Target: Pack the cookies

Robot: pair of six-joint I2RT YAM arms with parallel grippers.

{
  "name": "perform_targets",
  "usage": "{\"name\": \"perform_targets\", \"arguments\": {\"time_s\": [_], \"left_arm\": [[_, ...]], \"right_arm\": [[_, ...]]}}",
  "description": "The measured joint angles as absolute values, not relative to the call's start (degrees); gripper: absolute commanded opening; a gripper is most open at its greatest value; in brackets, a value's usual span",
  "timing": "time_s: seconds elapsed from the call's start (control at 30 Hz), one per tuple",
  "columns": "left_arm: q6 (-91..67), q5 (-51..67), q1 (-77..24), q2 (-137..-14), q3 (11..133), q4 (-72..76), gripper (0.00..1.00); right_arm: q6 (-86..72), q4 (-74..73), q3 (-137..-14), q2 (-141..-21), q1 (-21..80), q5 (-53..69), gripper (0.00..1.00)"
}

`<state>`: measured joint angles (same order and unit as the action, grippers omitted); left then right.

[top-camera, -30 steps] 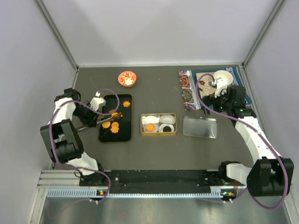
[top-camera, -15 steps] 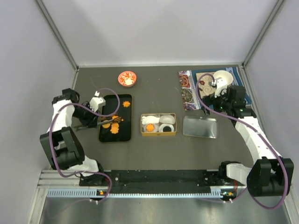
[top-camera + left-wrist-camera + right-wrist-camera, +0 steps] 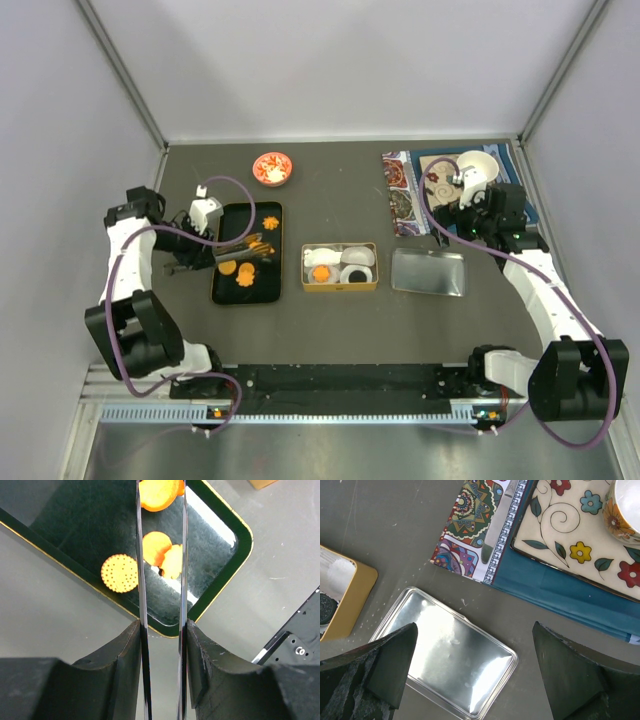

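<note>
Several orange cookies (image 3: 237,268) lie on a black tray (image 3: 262,289); in the left wrist view, cookies (image 3: 156,547) show on the same tray (image 3: 224,573). My left gripper (image 3: 211,258) (image 3: 161,625) is shut on metal tongs (image 3: 141,595), whose two blades reach over the tray. One cookie (image 3: 159,493) sits between the blades near their tips, which are cut off at the frame's top. A gold box (image 3: 340,289) holds white paper cups and two cookies (image 3: 321,273). My right gripper (image 3: 455,224) (image 3: 474,627) hangs open above a metal lid (image 3: 445,655).
A small red bowl (image 3: 271,168) stands at the back. A patterned placemat (image 3: 400,195) with a flowered tray (image 3: 570,535) and a white cup (image 3: 478,168) lies at the back right. The metal lid (image 3: 429,272) rests right of the gold box.
My left arm has swung back, and the tongs have shifted a little right and farther over the tray, the cookie at their tips moving along. The right arm has not moved.
</note>
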<state>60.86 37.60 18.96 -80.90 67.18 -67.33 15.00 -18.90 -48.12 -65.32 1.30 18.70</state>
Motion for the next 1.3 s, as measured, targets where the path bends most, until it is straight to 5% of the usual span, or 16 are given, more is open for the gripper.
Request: {"name": "perform_targets", "arguments": {"time_s": [0.43, 1.3], "left_arm": [[56.23, 45.87, 15.77, -73.17, 70.35, -68.64, 0.0], [35.09, 43.42, -12.43, -76.44, 70.15, -50.81, 0.0]], "right_arm": [[15.0, -18.9, -48.12, -65.65, 1.3, 18.7, 0.99], [15.38, -18.92, -48.14, -65.87, 1.3, 18.68, 0.99]]}}
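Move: The tin the left hand is taking its cookie to lies about 33 cm to its right, some 5 cm farther out and 12 cm below. The orange cookie already pinched in the tongs' tips is roughly 14 cm right, 7 cm ahead and 5 cm below; the black baking tray's middle is 7 cm right, 8 cm ahead, down on the table. The tin's flower cookie sits 28 cm right and 3 cm ahead of the hand. From the right hand the tin is about 37 cm left, level fore and aft. The orange cookie, still pinched in the tongs that the left gripper keeps hold of, goes up off the tray area and then across to the right towards the tin: the hand first climbs, about 8 cm in all, swings some 17 cm right, and sinks a couple of centimetres at the end. The wrist turns about 15 degrees clockwise and tips the tongs' ends upward; the gripper's opening stays the same. ##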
